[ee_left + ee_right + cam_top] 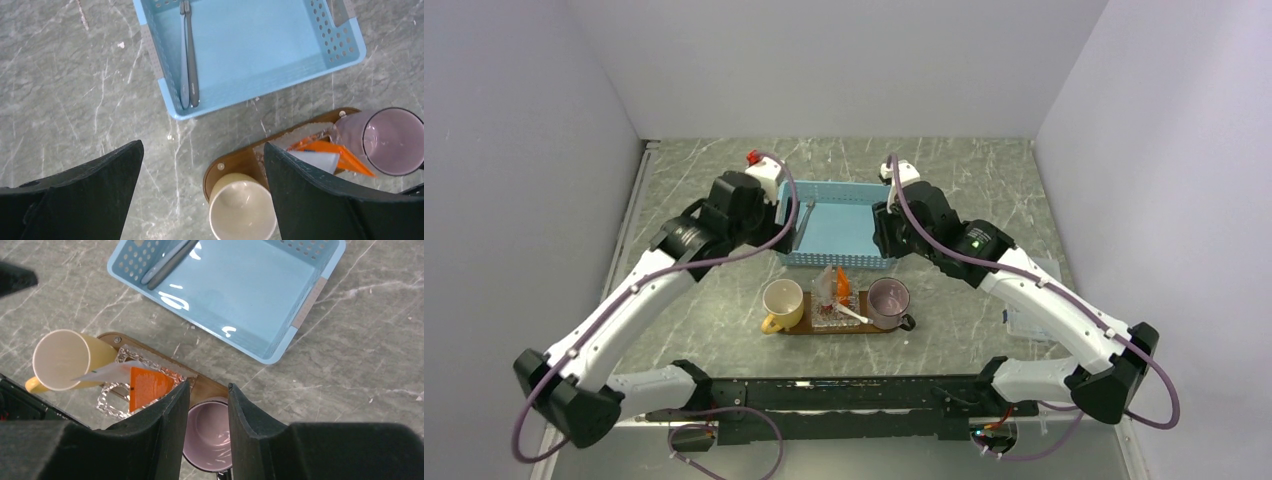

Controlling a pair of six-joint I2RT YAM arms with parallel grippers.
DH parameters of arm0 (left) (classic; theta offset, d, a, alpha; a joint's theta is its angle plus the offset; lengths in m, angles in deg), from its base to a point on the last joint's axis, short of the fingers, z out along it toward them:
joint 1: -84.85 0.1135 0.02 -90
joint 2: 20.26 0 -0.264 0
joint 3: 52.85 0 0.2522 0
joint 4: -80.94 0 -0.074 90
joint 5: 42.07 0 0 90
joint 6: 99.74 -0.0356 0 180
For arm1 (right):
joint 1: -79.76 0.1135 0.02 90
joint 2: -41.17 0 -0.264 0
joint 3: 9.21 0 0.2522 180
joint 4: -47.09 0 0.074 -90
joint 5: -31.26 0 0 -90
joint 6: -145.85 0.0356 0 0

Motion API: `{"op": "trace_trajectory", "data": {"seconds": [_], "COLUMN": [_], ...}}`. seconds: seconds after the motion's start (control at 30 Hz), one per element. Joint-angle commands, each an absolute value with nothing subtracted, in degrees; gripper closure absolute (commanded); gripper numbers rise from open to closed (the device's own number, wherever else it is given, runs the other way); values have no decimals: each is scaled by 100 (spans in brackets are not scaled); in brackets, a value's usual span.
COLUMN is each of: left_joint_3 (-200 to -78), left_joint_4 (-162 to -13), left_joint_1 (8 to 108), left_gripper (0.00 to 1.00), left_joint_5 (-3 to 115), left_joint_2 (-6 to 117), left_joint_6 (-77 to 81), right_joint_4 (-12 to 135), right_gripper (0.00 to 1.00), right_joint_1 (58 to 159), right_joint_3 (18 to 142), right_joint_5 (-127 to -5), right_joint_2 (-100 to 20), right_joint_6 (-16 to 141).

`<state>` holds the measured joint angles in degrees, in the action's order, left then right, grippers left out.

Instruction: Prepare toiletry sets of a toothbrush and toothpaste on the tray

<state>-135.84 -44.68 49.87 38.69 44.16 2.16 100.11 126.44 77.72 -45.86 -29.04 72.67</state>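
Observation:
The dark-brown tray [796,327] [240,162] [212,386] lies in front of the basket. A yellow cup, a glass dish and a purple cup stand on it. The orange toothpaste [843,284] [345,155] [147,385] stands tilted in the dish, beside a white tube. A thin white stick like a toothbrush [854,314] leans from the dish toward the purple cup. Two thin greyish toothbrushes [188,60] [167,260] lie side by side along the basket's left wall. My left gripper [786,228] [202,145] hangs wide open over the basket's left end. My right gripper [884,233] [209,385] hangs at the right end, jaws partly apart, holding nothing.
The light-blue mesh basket [839,258] [330,45] [305,300] sits mid-table behind the tray. On the tray are the yellow cup [783,303] [242,212] [62,360], the glass dish [112,402] and the purple cup [889,302] [395,142] [210,435]. A clear bag [1034,315] lies under the right arm.

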Motion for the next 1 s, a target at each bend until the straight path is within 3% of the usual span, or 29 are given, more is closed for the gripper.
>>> {"op": "trace_trajectory", "data": {"seconds": [0.0,0.3,0.97], "left_joint_3": [-14214,-15248,-16166], "left_joint_4": [-4788,-4753,-4645], "left_joint_1": [5284,5617,5870], "left_gripper": [4,13,51], "left_joint_5": [4381,5071,5532], "left_joint_2": [5102,6825,9193], "left_joint_6": [-4,-13,245], "right_joint_4": [9847,10135,10347], "right_gripper": [63,63,64], "right_joint_1": [12483,12327,12241], "right_joint_3": [7541,7566,7378], "right_joint_5": [-4975,-5316,-5590], "right_joint_2": [-2580,-2513,-2255], "right_joint_6": [7190,7099,7327]}}
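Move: Ahead of the left hand by about 13 cm, some 3 cm to its right and 19 cm below, two toothbrushes lie side by side in the blue basket, whose middle is about 7 cm to their right. The yellow mug stands roughly 7 cm back, straight in line; the clear dish with the toothpaste is about 6 cm back and 10 cm right. From the right hand the brushes lie about 14 cm ahead, 16 cm left, 19 cm below. Reaching forward and right over the basket's left part, the left hand first travels mostly level, then drops steeply towards the toothbrushes: some 13 cm forward, 13 cm down and 6 cm right. Its fingertips tip down by over 20 degrees while the wide-open fingers narrow to about half open, still empty. The empty right hand eases about 3 cm back and to its right, fingers unchanged. ##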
